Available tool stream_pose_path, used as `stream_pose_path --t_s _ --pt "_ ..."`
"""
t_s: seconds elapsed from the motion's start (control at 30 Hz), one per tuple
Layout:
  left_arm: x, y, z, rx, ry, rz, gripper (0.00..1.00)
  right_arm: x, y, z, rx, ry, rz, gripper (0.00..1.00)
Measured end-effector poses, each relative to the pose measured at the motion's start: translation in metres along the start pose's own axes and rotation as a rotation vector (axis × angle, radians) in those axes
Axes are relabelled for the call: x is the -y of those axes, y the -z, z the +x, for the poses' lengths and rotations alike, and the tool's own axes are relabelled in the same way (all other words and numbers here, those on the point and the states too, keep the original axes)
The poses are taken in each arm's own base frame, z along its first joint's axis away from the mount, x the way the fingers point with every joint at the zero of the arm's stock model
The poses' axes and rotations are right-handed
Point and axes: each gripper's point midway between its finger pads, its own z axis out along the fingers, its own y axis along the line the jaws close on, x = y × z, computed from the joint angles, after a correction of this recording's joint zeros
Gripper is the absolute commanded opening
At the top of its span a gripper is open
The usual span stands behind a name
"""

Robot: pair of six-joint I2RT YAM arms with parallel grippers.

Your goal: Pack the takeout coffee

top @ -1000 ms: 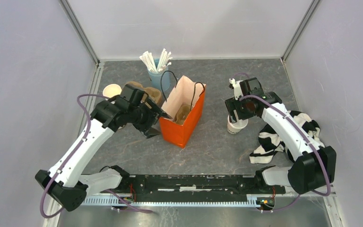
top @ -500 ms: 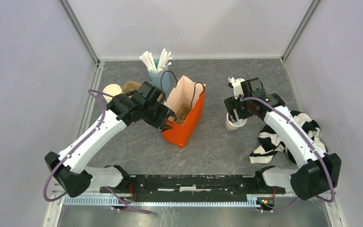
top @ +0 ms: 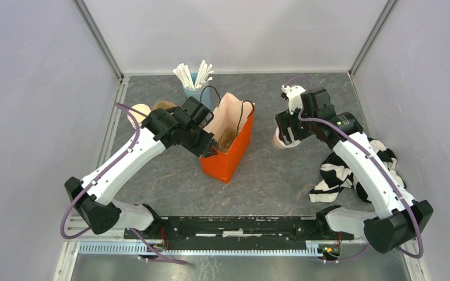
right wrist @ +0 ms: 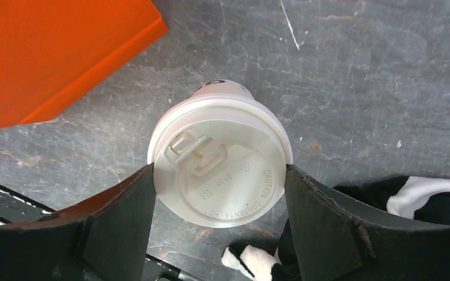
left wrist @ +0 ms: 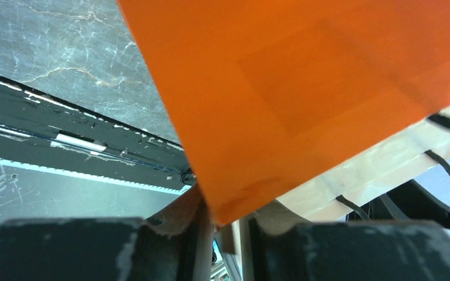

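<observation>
The takeout coffee [right wrist: 220, 175], a cream cup under a white lid, sits between my right gripper's [right wrist: 218, 178] fingers, which press on the lid's rim from both sides. In the top view the cup [top: 279, 141] hangs tilted under that gripper [top: 285, 136], to the right of the orange paper bag [top: 225, 161]. The bag stands open, with a brown cardboard piece [top: 227, 140] inside it. My left gripper [top: 211, 146] is at the bag's near left rim. In the left wrist view the bag's orange wall [left wrist: 304, 88] dips its corner into the narrow gap of my left gripper [left wrist: 224, 234]; a sliver of space still shows.
A blue cup of white straws [top: 194, 82] stands behind the bag. A cream cup [top: 137, 111] and brown holders [top: 164, 106] lie behind my left arm. A black-and-white striped cloth [top: 340, 172] lies under my right arm, also at the right wrist view's lower edge [right wrist: 428, 199].
My left gripper moved right onto the bag's rim and narrowed its jaws around it. My right gripper carried the coffee up and left, toward the bag.
</observation>
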Motion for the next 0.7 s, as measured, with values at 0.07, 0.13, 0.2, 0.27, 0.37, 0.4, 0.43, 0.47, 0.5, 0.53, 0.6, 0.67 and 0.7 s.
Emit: stream_pose_path --t_s 0.07,0.13,0.2,0.27,0.37,0.4,0.43,0.47,0.5,0.53,0.6,0.67,0.7 --pt "0.006 0.002 -0.002 0.012 -0.001 0.0 0.17 -0.001 0.008 -0.01 0.029 0.002 -0.006 0.56" --pt "0.016 0.005 -0.004 0.032 -0.015 0.011 0.14 -0.001 0.016 -0.021 0.064 0.005 -0.005 0.55" --pt "0.025 0.008 -0.007 0.052 -0.042 0.028 0.1 -0.001 0.029 -0.034 0.11 0.008 -0.003 0.54" --pt "0.031 0.01 -0.008 0.065 -0.071 0.043 0.09 0.0 0.043 -0.049 0.167 0.011 0.0 0.53" --pt "0.031 0.01 -0.011 0.082 -0.145 0.044 0.07 0.0 0.071 -0.064 0.26 0.021 0.008 0.52" --pt "0.03 0.009 -0.011 0.084 -0.172 0.043 0.07 0.0 0.078 -0.066 0.286 0.025 0.011 0.52" --pt "0.03 0.008 -0.012 0.085 -0.21 0.043 0.05 0.0 0.089 -0.067 0.316 0.033 0.015 0.52" --pt "0.031 0.006 -0.012 0.085 -0.246 0.046 0.05 0.0 0.097 -0.067 0.34 0.041 0.02 0.51" --pt "0.032 0.004 -0.011 0.084 -0.3 0.052 0.05 0.001 0.107 -0.068 0.37 0.048 0.027 0.5" --pt "0.034 0.002 -0.011 0.084 -0.346 0.058 0.05 0.001 0.116 -0.067 0.392 0.054 0.033 0.5" --pt "0.037 -0.002 -0.01 0.087 -0.441 0.071 0.05 0.001 0.128 -0.068 0.427 0.072 0.036 0.49" --pt "0.04 -0.005 -0.009 0.091 -0.54 0.089 0.06 -0.002 0.139 -0.07 0.461 0.098 0.028 0.48" --pt "0.042 -0.005 -0.008 0.094 -0.583 0.101 0.06 -0.004 0.143 -0.07 0.477 0.111 0.019 0.48"
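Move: The bag that the right hand's cup is meant for stands about 21 cm to that hand's left and level with it fore and aft, its middle some 7 cm lower. The lidded cup, already off the table, hangs 3 cm ahead, 1 cm left and 4 cm below; the striped towel lies 24 cm right, 6 cm back, 16 cm down. From the left hand, the bag's middle is 9 cm ahead, 5 cm right, 8 cm below, the straw holder 28 cm ahead, 7 cm left, 12 cm below. Upwards and fast, the right arm carries the still-gripped cup about 15 cm, drawing back some 4 cm late in the lift while the wrist tips the fingers up towards level. The left hand meanwhile closes its fingers to pinch the bag's near rim corner and takes it a few centimetres forward and a little right, twisting clockwise nearly 30 degrees and tilting its fingers outward. ##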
